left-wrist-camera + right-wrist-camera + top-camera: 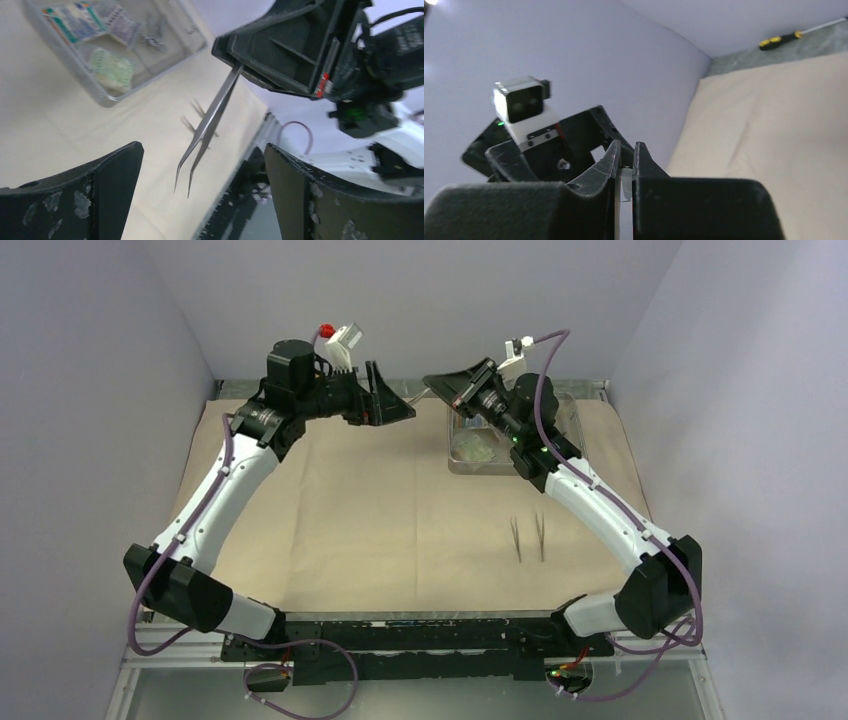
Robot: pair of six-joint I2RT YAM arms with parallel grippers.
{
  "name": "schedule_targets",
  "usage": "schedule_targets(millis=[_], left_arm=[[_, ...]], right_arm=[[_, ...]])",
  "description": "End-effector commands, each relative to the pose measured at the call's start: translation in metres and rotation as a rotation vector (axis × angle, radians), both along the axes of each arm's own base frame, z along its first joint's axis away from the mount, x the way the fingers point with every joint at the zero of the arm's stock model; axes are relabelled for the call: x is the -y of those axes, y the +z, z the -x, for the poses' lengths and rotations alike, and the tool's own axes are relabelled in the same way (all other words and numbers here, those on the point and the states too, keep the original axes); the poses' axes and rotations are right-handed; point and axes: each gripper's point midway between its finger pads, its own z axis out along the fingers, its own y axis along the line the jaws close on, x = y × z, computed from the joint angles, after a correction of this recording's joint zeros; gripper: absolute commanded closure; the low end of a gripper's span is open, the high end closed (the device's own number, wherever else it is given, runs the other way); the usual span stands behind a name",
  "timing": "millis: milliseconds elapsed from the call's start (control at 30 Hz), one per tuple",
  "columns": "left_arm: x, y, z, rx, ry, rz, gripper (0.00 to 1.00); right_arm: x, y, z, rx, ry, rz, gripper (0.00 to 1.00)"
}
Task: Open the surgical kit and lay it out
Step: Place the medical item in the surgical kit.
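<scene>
My right gripper (440, 385) is shut on the top end of a pair of steel tweezers (210, 115), whose curved tips point sideways towards my left gripper. In the right wrist view the tweezers (625, 180) show as a thin strip pinched between the jaws. My left gripper (202, 146) stands wide open on either side of those tips without touching them. The wire-mesh tray (107, 100) sits at the back right of the cloth and holds printed packets (75, 22) and clamps (152, 40).
Two more tweezers (517, 538) (541, 536) lie side by side on the cloth near the right arm. A yellow-and-black screwdriver (781, 39) lies beyond the cloth's far edge. Walls close in the left, back and right.
</scene>
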Motion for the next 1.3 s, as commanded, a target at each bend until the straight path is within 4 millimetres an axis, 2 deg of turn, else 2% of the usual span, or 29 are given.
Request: schedule_targets(millis=[0, 167, 300, 400, 533, 633, 733, 867, 1100, 1133, 1167, 1267], left_arm=[[0.001, 0.052, 0.025, -0.015, -0.136, 0.158, 0.09], [-0.004, 0.077, 0.042, -0.088, -0.242, 0.289, 0.32], [-0.012, 0.084, 0.038, -0.132, -0.252, 0.345, 0.48], [-0.014, 0.079, 0.035, -0.160, -0.251, 0.349, 0.49], [-0.016, 0.070, 0.032, -0.182, -0.216, 0.324, 0.39], [-0.016, 0.070, 0.033, -0.193, -0.225, 0.327, 0.39], [-0.016, 0.059, 0.029, -0.236, -0.211, 0.309, 0.51], [-0.022, 0.037, 0.016, -0.298, -0.156, 0.271, 0.74], [-0.028, 0.030, 0.008, -0.311, -0.130, 0.261, 1.00], [-0.029, 0.029, 0.008, -0.310, -0.132, 0.255, 1.00], [-0.030, 0.028, 0.009, -0.306, -0.133, 0.247, 1.00], [-0.035, 0.020, 0.010, -0.304, -0.133, 0.200, 1.00]], right_arm=[[0.005, 0.056, 0.018, 0.157, 0.046, -0.159, 1.00], [0.005, 0.068, 0.020, 0.213, 0.059, -0.205, 0.96], [0.001, 0.069, 0.020, 0.211, 0.093, -0.260, 0.95], [-0.001, 0.073, 0.020, 0.225, 0.109, -0.281, 0.95], [-0.004, 0.071, 0.017, 0.229, 0.112, -0.272, 0.95], [-0.005, 0.066, 0.014, 0.228, 0.109, -0.262, 0.95], [-0.008, 0.061, 0.010, 0.248, 0.111, -0.241, 0.94], [-0.013, 0.053, 0.006, 0.267, 0.119, -0.205, 0.93], [-0.014, 0.042, 0.002, 0.260, 0.104, -0.166, 0.91], [-0.014, 0.040, 0.002, 0.258, 0.102, -0.159, 0.86], [-0.014, 0.039, 0.003, 0.258, 0.106, -0.150, 0.77], [-0.014, 0.036, 0.007, 0.289, 0.112, -0.074, 0.37]])
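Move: The tweezers are held by their joined end in the right fingers, prongs towards the open left hand; their middle lies about 4 cm to the left hand's right, 2 cm ahead and 1 cm above. The left gripper is some 7 cm left of the right hand, 4 cm back and 2 cm lower. From the right hand, the tray is about 20 cm right and 14 cm ahead, the laid-out tweezers 19 cm right and 14 cm back, both some 38 cm below. The open left hand rises about 6 cm, easing slightly back and to its left with the fingers half closing and the wrist rolling some 25 degrees, then sinks back about 5 cm and shuts to pinch the tweezers at the prong end. The right hand keeps its grip while it rises about 5 cm with its fingertips tilting up, sinks about 3 cm again while drifting left, and at the very end opens roughly halfway and lets go of the joined end. ##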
